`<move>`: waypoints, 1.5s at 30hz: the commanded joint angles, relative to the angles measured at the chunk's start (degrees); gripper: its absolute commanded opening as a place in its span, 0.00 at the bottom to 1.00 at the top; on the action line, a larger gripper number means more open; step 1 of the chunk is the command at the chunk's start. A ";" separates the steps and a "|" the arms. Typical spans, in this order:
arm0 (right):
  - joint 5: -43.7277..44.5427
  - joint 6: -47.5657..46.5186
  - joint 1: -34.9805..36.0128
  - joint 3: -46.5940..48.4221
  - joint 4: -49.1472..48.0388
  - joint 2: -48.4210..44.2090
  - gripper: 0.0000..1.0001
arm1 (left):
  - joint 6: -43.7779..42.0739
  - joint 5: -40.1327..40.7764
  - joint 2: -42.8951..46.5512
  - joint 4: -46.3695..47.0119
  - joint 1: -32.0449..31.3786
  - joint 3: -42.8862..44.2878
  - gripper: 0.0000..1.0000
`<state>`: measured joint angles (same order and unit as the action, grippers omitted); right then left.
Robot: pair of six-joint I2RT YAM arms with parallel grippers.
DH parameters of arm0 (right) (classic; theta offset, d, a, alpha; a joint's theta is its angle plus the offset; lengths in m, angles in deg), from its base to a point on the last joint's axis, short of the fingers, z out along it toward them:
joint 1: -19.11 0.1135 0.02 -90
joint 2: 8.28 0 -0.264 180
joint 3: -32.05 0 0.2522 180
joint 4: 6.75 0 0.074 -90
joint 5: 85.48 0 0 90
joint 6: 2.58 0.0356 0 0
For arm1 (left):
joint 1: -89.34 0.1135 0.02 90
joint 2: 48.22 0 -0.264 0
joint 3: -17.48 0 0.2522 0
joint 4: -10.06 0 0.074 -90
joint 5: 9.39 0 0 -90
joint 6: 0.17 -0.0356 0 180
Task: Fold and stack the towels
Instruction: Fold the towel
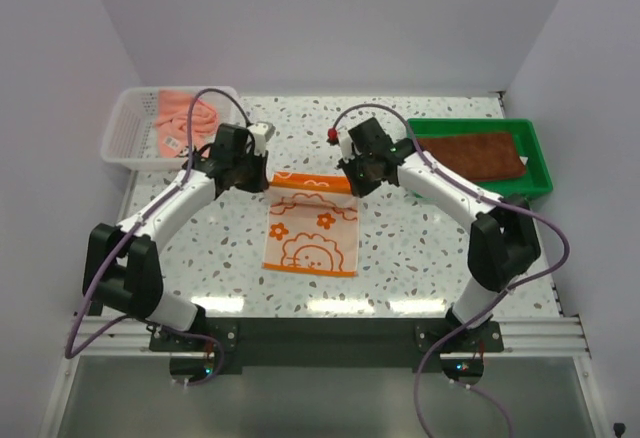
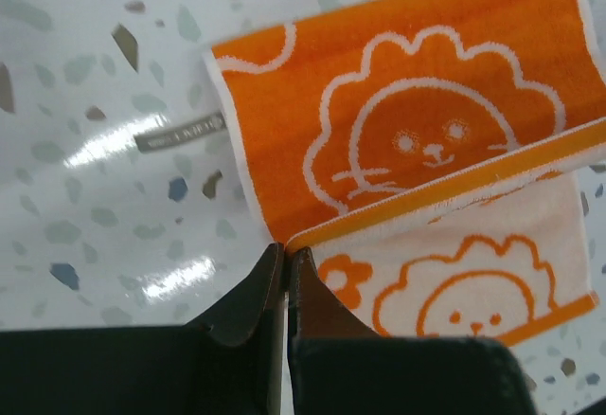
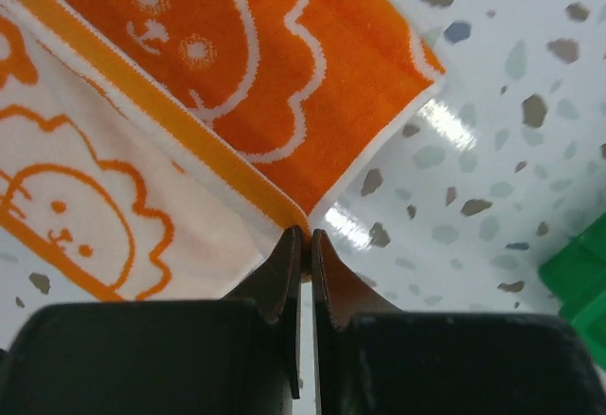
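Observation:
An orange and white towel with a lion pattern [image 1: 312, 228] lies in the middle of the table, its far edge lifted and folded toward the near side. My left gripper [image 1: 262, 180] is shut on that edge's left corner [image 2: 289, 243]. My right gripper [image 1: 352, 183] is shut on the right corner [image 3: 301, 223]. Both wrist views show the orange underside hanging over the pale face. A salmon pink towel [image 1: 185, 118] lies crumpled in the white mesh basket [image 1: 125, 133]. A dark brown towel [image 1: 480, 154] lies flat in the green tray [image 1: 535, 148].
The basket stands at the back left, the green tray at the back right, its corner [image 3: 582, 282] showing in the right wrist view. A grey label tag [image 2: 178, 133] sticks out from the towel's left side. White walls close in the table.

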<state>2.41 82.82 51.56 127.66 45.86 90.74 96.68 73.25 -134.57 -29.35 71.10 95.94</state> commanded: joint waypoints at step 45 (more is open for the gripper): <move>-0.18 14.44 5.43 -21.64 4.74 -5.07 0.00 | 12.75 1.20 3.90 -15.84 -2.68 -15.93 0.00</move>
<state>-2.38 97.99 57.85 107.48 44.66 85.34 109.14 67.72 -131.37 -40.80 67.43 80.99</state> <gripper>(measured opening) 0.033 0.039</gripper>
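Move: My two hands each hold a corner of the towel's lifted far edge. From my left hand, the middle of the near edge lies about 20 cm back, 10 cm right and 12 cm below; the fold's bend is some 5 cm ahead and 10 cm right. From my right hand, the near edge is 19 cm back and 10 cm left, 12 cm down; the brown towel in the green tray sits about 10 cm ahead and 28 cm right. Still pinching both corners, I draw the lifted edge back over the towel's near half and down, about 7 cm back at first. I hang there briefly, rising a couple of centimetres, then go on back and down towards the near edge, roughly 12 cm back and 8 cm lower in all. My fingers tip steeper towards the table, the left by nearly 30 degrees, the right by about 20. ##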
